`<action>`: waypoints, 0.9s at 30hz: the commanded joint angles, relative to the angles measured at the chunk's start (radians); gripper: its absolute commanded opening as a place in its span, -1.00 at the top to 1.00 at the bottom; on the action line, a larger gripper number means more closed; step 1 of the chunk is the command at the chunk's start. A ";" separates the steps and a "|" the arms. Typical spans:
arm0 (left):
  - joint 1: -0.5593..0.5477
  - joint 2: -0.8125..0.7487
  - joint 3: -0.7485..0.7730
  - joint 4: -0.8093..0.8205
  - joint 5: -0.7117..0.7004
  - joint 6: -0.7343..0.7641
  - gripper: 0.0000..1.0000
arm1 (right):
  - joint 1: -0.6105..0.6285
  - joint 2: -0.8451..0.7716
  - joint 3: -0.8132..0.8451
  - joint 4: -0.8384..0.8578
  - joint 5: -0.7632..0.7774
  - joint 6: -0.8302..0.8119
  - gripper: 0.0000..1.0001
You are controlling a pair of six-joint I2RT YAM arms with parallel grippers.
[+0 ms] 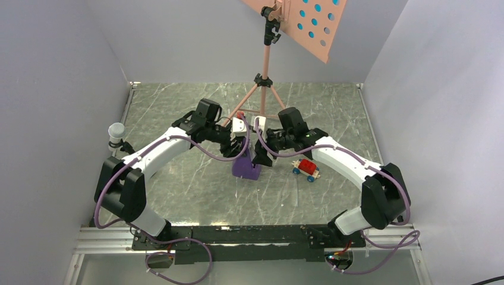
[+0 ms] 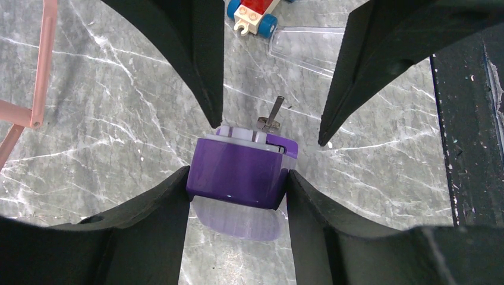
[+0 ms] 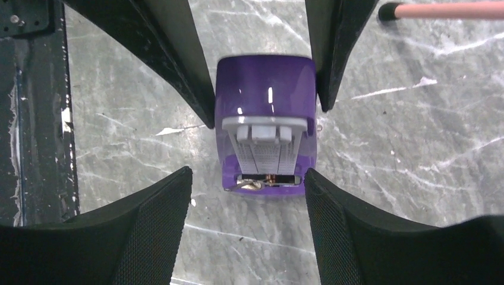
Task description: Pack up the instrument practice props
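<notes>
The purple metronome [image 1: 246,168] stands on the marble table between both grippers. My left gripper [image 2: 238,173] is shut on the metronome [image 2: 238,172], with its fingers pressed on both sides. My right gripper [image 3: 248,172] is open, and its fingertips straddle the front of the metronome [image 3: 264,95] with a gap on the left side. In the top view the left gripper [image 1: 241,148] and the right gripper [image 1: 260,155] meet over it. The salmon-pink music stand [image 1: 265,59] stands behind, and cyan pages [image 1: 315,12] show through the holes in its desk.
A red toy car [image 1: 306,168] sits just right of the metronome and also shows in the left wrist view [image 2: 252,13]. A clear plastic piece [image 2: 306,47] lies beside it. A stand leg [image 2: 41,65] runs along the left. A white cylinder [image 1: 116,133] stands at the left wall.
</notes>
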 commanded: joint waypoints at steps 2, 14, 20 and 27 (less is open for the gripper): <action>-0.011 0.027 -0.021 -0.021 -0.042 0.018 0.99 | -0.022 -0.026 -0.026 0.060 0.048 0.019 -0.41; -0.010 0.032 -0.019 -0.023 -0.042 0.022 0.99 | -0.067 -0.012 -0.010 0.052 -0.031 0.009 -0.04; -0.010 0.037 -0.015 -0.023 -0.042 0.021 0.99 | -0.064 -0.005 -0.003 0.001 -0.102 -0.051 -0.02; -0.010 0.043 -0.012 -0.020 -0.039 0.018 0.99 | -0.063 0.000 -0.006 0.044 -0.056 -0.005 0.10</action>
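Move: The metronome's pendulum rod is between the right hand's open tips, roughly 4 cm below and 1 cm left. The metronome's top is 2 cm ahead and 4 cm left of that hand, about 1 cm higher. The toy car lies level, 17 cm right, and the clear cover 8 cm back and 13 cm right, both some 13 cm down. From the left hand the pendulum rod is about 2 cm back, 4 cm right and 3 cm down. Right hand eases about 2 cm right and slightly down, fingers half-closing around the pendulum; left keeps holding the metronome. ##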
